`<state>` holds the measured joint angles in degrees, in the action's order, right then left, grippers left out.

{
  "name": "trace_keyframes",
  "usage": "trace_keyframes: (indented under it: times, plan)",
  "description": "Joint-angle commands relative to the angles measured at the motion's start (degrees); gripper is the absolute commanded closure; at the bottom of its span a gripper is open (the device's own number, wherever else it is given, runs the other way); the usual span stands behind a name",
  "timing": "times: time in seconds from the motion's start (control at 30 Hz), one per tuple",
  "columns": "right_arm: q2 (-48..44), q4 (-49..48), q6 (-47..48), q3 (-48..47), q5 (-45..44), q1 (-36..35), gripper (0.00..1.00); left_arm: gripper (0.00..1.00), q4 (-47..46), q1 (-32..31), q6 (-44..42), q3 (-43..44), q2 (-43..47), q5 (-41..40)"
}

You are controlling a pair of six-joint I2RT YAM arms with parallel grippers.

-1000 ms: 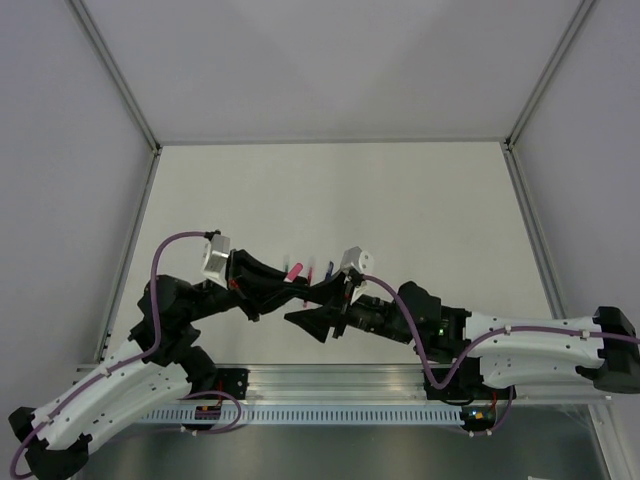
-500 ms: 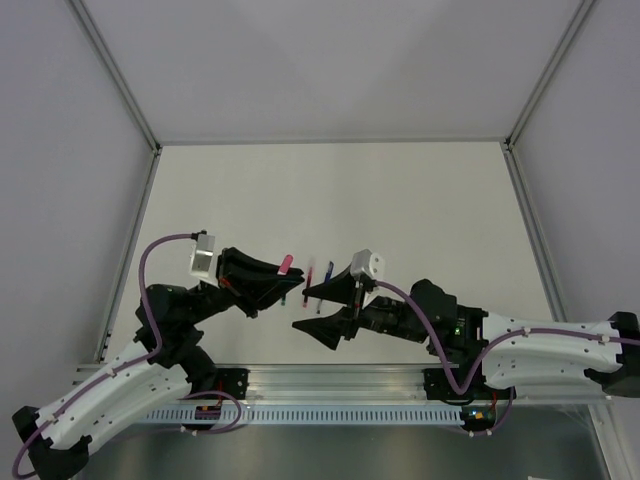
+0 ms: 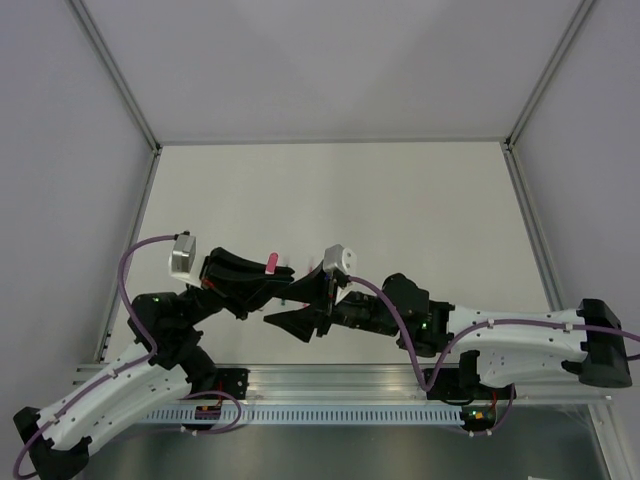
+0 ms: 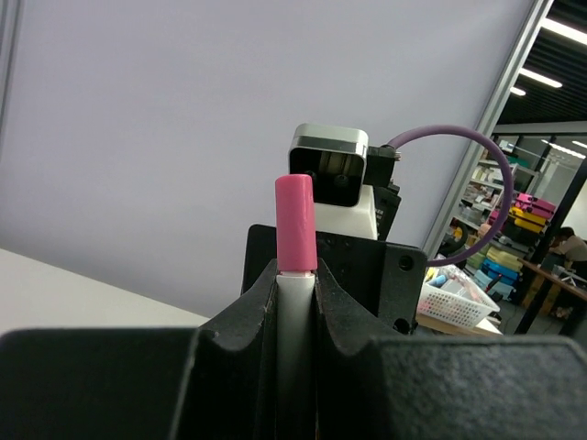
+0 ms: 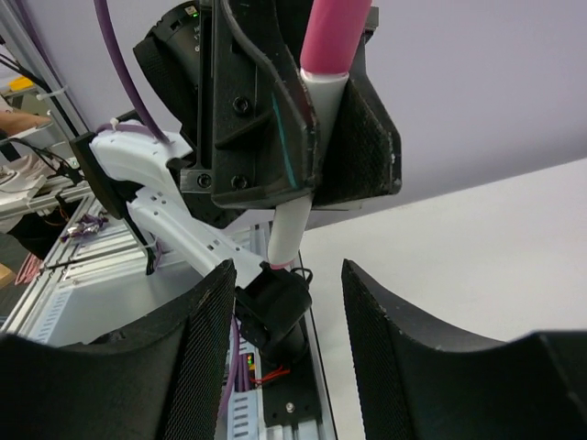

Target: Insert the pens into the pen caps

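Observation:
My left gripper (image 3: 281, 285) is shut on a white pen (image 4: 295, 348), which stands upright between its jaws. The pen's pink-red end (image 4: 295, 223) sticks out above the fingertips and shows in the top view as a pink-red end (image 3: 271, 262). My right gripper (image 3: 295, 303) faces the left one, open and empty. In the right wrist view the white pen (image 5: 293, 225) hangs below the left gripper (image 5: 316, 137), and its lower tip is level with the open right gripper (image 5: 286, 275). The other pens and any loose pen caps are partly hidden behind the arms.
The white table (image 3: 400, 200) stretches away behind both grippers. An aluminium rail (image 3: 350, 382) carrying the arm bases runs along the near edge. Grey walls and frame posts (image 3: 125, 95) enclose the sides and back.
Both grippers shifted left and up. The right gripper pulled apart from the left one, opened wider, then closed in again and narrowed. The left gripper kept its hold on the pen.

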<state>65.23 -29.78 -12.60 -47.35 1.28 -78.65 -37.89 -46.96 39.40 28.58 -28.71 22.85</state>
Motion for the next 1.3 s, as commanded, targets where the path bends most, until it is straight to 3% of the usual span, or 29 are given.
trace_keyframes:
  times: [0.0,0.7,1.0,1.27]
  plan:
    - [2.35,-6.25,-1.72,-3.00,1.97,-0.27,0.44,0.98,-1.84,0.20,0.59,-0.45,1.55,-1.32]
    - [8.42,-13.55,-5.59,-5.47,3.64,-0.36,0.56,0.98,0.36,0.11,-1.60,-1.86,4.19,-2.99]
    - [7.37,-14.08,-5.68,-3.54,2.15,-0.36,0.89,0.98,1.15,0.20,-2.04,-1.86,4.89,-3.16]
    - [2.71,-13.99,-4.54,0.77,-0.93,-0.27,1.00,0.98,2.03,0.11,-2.31,-2.04,5.42,-2.99]
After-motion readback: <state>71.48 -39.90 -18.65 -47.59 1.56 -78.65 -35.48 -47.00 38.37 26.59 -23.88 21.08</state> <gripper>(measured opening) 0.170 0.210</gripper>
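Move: The white pen with the pink cap is pinched between the left fingers, its middle about at the left hand point. That middle lies some 4 cm left of and 4 cm above the open right hand, about 1 cm ahead, with the bare lower end hanging nearer. Far below the right hand, about 33 cm down and 20 cm ahead, lie the red pen, 2 cm to its right, and the teal pen, 3 cm to its left. Towards the lower end of the white pen, below the left fingers, the right hand eases left about 3 cm, rising 1 cm. There its half-open fingers close and pinch the pen with their tips, then draw back right about 1 cm. The left hand shifts roughly 1 cm left and keeps its grip. ##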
